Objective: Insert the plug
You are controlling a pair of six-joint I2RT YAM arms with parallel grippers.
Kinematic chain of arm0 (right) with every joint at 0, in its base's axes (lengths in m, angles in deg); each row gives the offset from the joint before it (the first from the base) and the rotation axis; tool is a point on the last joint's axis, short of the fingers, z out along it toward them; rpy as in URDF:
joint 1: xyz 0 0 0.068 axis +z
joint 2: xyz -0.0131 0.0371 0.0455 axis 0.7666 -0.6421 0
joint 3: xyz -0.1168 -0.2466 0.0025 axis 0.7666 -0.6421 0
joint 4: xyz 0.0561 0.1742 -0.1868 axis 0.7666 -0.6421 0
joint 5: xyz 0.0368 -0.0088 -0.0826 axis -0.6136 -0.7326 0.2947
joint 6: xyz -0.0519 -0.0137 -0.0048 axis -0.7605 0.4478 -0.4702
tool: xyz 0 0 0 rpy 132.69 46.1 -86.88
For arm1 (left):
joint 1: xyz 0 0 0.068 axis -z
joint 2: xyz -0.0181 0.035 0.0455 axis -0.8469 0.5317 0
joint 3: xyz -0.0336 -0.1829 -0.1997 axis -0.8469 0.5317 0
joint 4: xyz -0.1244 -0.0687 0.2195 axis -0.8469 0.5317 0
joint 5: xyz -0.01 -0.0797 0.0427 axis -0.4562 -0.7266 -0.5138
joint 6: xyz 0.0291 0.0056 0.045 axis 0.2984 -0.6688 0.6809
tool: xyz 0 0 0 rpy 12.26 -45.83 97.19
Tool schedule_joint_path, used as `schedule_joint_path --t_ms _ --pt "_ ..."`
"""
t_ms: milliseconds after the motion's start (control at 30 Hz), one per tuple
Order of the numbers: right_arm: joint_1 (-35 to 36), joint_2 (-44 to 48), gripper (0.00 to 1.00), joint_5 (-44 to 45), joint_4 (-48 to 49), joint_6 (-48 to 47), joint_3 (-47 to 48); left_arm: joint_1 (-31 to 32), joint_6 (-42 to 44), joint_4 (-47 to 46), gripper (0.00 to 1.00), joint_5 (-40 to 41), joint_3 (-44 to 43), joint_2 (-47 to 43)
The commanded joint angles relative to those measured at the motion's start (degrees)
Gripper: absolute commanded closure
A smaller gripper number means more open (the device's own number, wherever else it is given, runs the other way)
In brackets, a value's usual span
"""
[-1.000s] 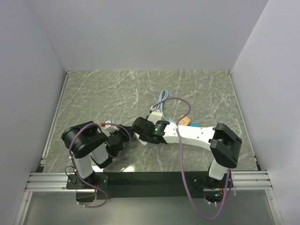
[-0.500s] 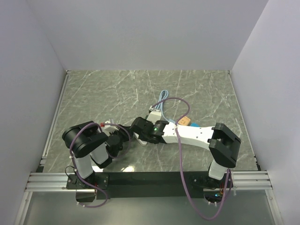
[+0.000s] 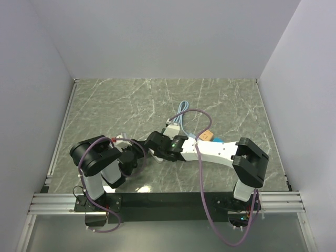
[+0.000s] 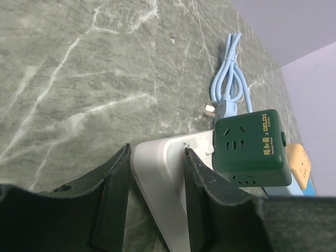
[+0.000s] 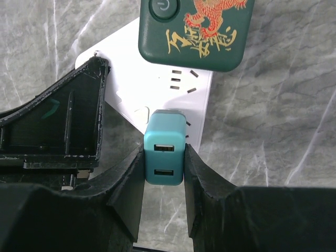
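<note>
My right gripper is shut on a teal USB charger plug. The plug's front end sits over the face of the white power strip, just below a dark green cube adapter plugged into it. A prong tip shows beside the plug, and I cannot tell how deep it sits. My left gripper is shut on the near end of the power strip, on the table. In the top view both grippers meet at the table's middle: left, right. The strip is mostly hidden there.
A coiled light blue cable with its own plug lies just beyond the strip, also seen from above. A small orange adapter and a blue object lie beside the right forearm. Grey walls enclose the marbled table.
The right arm has shifted slightly to the left with the teal plug. The left arm and the power strip have barely moved.
</note>
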Motion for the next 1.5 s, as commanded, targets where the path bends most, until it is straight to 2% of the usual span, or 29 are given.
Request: schedule_joint_path --t_ms 0,667,1000,1100,1133,1167,1200,1233,1267,1300,1333,1367,1400,1467 --pt "1.27 -9.12 1.00 -7.80 6.53 2.33 -3.52 1.30 5.53 -7.90 1.00 -5.20 1.78 2.80" --pt "2.15 -13.79 1.00 -12.90 11.71 3.29 -6.24 1.30 5.35 -7.63 1.00 -5.20 1.69 3.33" --pt "1.36 -7.38 1.00 -6.67 7.50 -0.48 -4.22 1.22 5.70 -4.91 0.99 -6.86 1.17 1.05" --pt "0.66 -5.44 0.95 -4.91 6.35 -2.59 -3.52 1.22 5.88 -1.05 0.85 -7.48 0.29 -1.06" --pt "0.22 -4.91 0.87 -4.90 6.52 -3.12 -3.87 1.22 5.97 -0.08 0.79 -7.66 0.11 -1.50" --pt "-0.04 -3.78 0.80 -4.47 6.79 -3.91 -4.13 1.22 6.05 0.89 0.66 -7.66 0.11 -1.85" --pt "-0.22 -3.16 0.75 -4.29 7.40 -4.35 -4.48 1.22 5.97 1.24 0.61 -7.74 0.02 -2.64" --pt "-0.39 -2.54 0.64 -3.94 7.67 -4.61 -5.18 1.22 6.05 1.68 0.55 -7.66 0.02 -3.08" --pt "-0.57 -1.41 0.59 -3.50 7.84 -5.40 -5.45 1.22 6.05 2.90 0.44 -7.48 -0.24 -3.96" --pt "-0.66 -0.87 0.55 -2.89 7.84 -5.93 -5.63 1.22 6.14 3.70 0.38 -7.48 -0.33 -4.49" --pt "-0.75 -0.43 0.46 -2.45 8.02 -6.37 -6.06 1.22 6.23 4.49 0.31 -7.31 -0.50 -5.02" --pt "-1.01 0.70 0.43 -2.10 8.19 -7.16 -6.33 1.22 6.32 5.80 0.14 -6.96 -0.68 -6.15" --pt "-1.10 1.32 0.40 -1.74 9.33 -7.78 -6.85 1.22 6.49 6.17 0.06 -6.87 -0.68 -6.69" --pt "-1.71 3.08 0.33 -1.74 10.56 -9.27 -8.43 1.22 6.76 7.39 0.01 -6.26 -0.85 -8.35"
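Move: The right hand grips the teal plug right over the white strip's near socket, which lies about 3 cm below and 1 cm ahead. The green plug, on the strip, is some 7 cm ahead of this hand, 1 cm to its right and level with it; the strip's left corner is about 4 cm ahead, 5 cm left and 2 cm lower. The left hand pinches that corner; from it the near socket is about 4 cm back, 5 cm right and level. Down about 1.5 cm and a little left, the right hand presses the teal plug at the near socket while the left keeps its pinch on the strip's corner, shifting 1 cm left. The right eases back up, fingers still shut, then both open: the right sinks some 2 cm around the plug, edging right; the left slips 2 cm right and slightly back, turning a few degrees clockwise. ##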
